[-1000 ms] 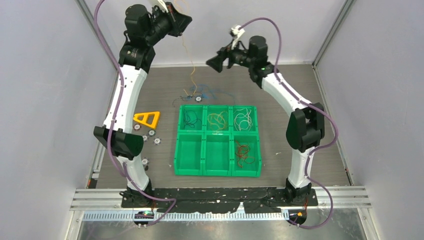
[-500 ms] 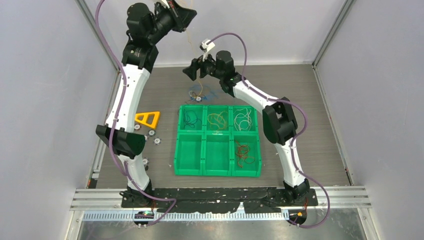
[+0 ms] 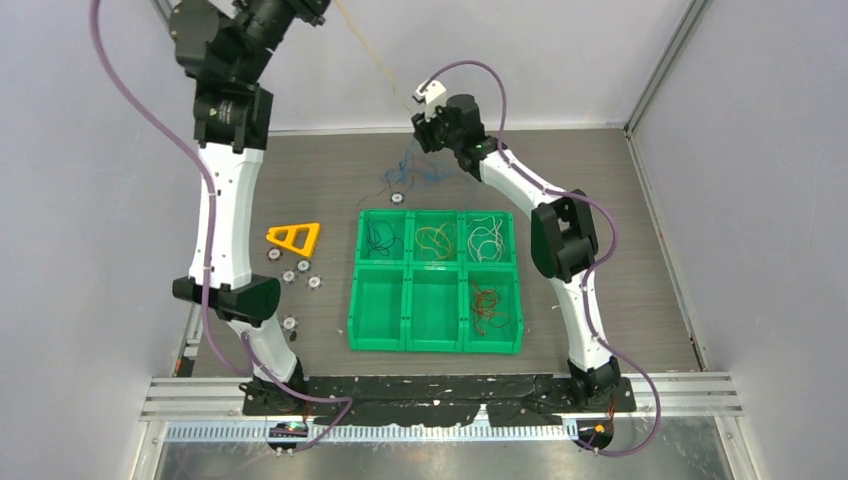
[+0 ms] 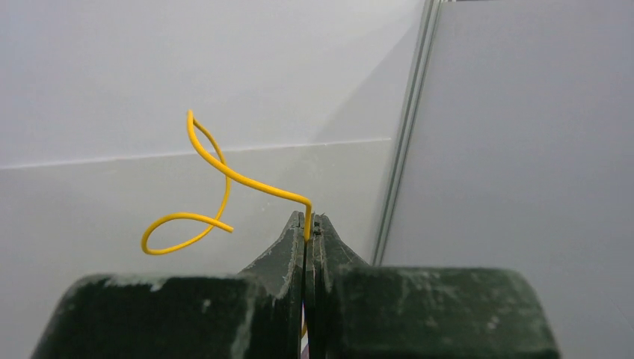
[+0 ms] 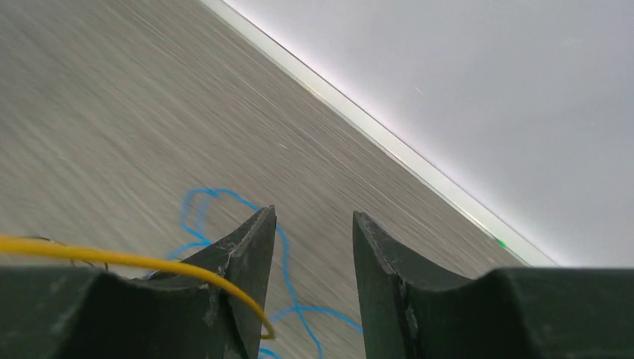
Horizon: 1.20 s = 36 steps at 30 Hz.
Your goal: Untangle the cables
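Note:
A yellow cable (image 3: 381,58) runs taut and slanted from the top edge down to my right gripper (image 3: 422,140). My left gripper (image 4: 310,224), raised high against the back wall, is shut on this cable's curly end (image 4: 224,172). The right gripper (image 5: 314,217) hovers low over the table with its jaws apart. The yellow cable (image 5: 112,259) crosses its left finger (image 5: 247,254) and curls into the gap near the base; whether it is pinched does not show. A blue cable (image 5: 217,196) lies under it, part of a small blue and black tangle (image 3: 408,174).
A green six-compartment bin (image 3: 354,290) stands mid-table with black (image 3: 380,238), yellow (image 3: 435,240), white (image 3: 487,238) and red (image 3: 488,306) wires in separate compartments. An orange triangle (image 3: 293,237) and small white discs (image 3: 300,272) lie to its left. Another disc (image 3: 397,197) lies by the tangle.
My left arm rose and swung left, drawing the yellow cable taut out of the pile. The right arm swept in to that cable above the tangle, its jaws narrowing.

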### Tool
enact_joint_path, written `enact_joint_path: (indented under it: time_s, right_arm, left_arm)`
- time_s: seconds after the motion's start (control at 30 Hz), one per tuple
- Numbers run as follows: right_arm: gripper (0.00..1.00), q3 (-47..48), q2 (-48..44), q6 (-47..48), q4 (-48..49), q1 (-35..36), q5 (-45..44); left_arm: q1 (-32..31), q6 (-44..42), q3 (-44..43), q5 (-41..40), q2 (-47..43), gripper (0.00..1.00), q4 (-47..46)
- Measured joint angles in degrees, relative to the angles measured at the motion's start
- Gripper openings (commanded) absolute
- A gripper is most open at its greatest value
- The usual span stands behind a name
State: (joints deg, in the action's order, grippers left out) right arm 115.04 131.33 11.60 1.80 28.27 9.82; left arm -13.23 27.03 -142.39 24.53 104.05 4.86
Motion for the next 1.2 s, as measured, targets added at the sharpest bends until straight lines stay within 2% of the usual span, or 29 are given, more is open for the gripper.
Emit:
enact_joint_path:
  time_s: [0.07, 0.13, 0.23, 0.27, 0.33, 0.4, 0.53, 0.63, 0.83, 1.0, 1.2]
  right_arm:
    - [0.49, 1.2, 0.9, 3.0, -2.5, -2.0, -0.6]
    - [0.53, 1.8, 1.7, 4.8, -4.7, -3.9, -0.9]
    - [0.73, 1.8, 2.4, 6.3, -9.2, -7.4, 1.6]
    - [0.84, 1.6, 2.4, 6.4, -10.4, -8.5, 3.4]
    - [0.94, 1.3, 2.4, 6.7, -12.0, -10.4, 7.6]
    - [0.98, 0.2, 1.5, 7.9, -13.6, -11.9, 12.3]
    - [1.0, -3.3, -3.2, 9.0, -18.2, -11.8, 20.1]
    - [0.96, -4.0, -8.3, 7.0, -20.2, -11.2, 25.7]
    - [0.95, -3.5, -20.5, -4.2, -14.6, -8.7, 33.7]
    - [0.95, 1.9, -22.9, -12.0, -6.9, -5.1, 35.7]
    - [0.95, 5.1, -20.9, -15.9, -2.3, -1.8, 33.5]
  left_arm:
    - [0.7, 0.1, -0.4, -0.5, -1.2, 0.0, -1.4]
    - [1.1, 0.2, -0.8, -0.7, -1.8, 0.0, -2.6]
    - [1.4, 0.9, -1.0, -0.7, -2.3, 0.0, -3.9]
    - [1.4, 1.1, -0.9, -0.7, -2.3, 0.0, -4.1]
    - [1.4, 1.4, 0.2, -0.5, -2.3, 0.0, -4.5]
    - [1.4, 1.8, 2.1, -0.3, -2.4, 0.0, -4.6]
    - [1.4, 3.1, 6.4, 0.7, -2.4, 0.0, -4.4]
    - [1.4, 4.6, 9.4, 1.9, -2.4, 0.0, -4.7]
    - [1.1, 9.5, 15.1, 6.7, -2.8, 0.0, -7.3]
    - [0.0, 13.1, 18.3, 11.0, -3.1, 0.0, -9.7]
    - [-1.6, 17.2, 19.4, 16.3, -3.4, 0.0, -13.7]
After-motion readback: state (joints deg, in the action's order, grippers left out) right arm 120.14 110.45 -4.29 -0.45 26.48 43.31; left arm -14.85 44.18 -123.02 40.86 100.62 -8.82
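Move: The left hand already pinches the yellow cable's upper end, high over the table. The cable runs straight down to the half-open right fingers, about 15 cm ahead of the left hand, 10 cm to its right and 45 cm below. From the right hand that stretch is about 2 cm left, level with it. The loose blue cable lies some 20 cm under the right hand and 2 cm left; the small wheel is 7 cm left, 6 cm back, as low. The yellow cable comes free of the right fingers: that hand sweeps about 10 cm right while dipping, opening from half to wide, then rises some 30 cm, drawing back and left while turning about 30 degrees counter-clockwise. The left hand keeps its pinch, backs up slightly, then sinks about 10 cm and goes right, turning clockwise towards the right gripper. ##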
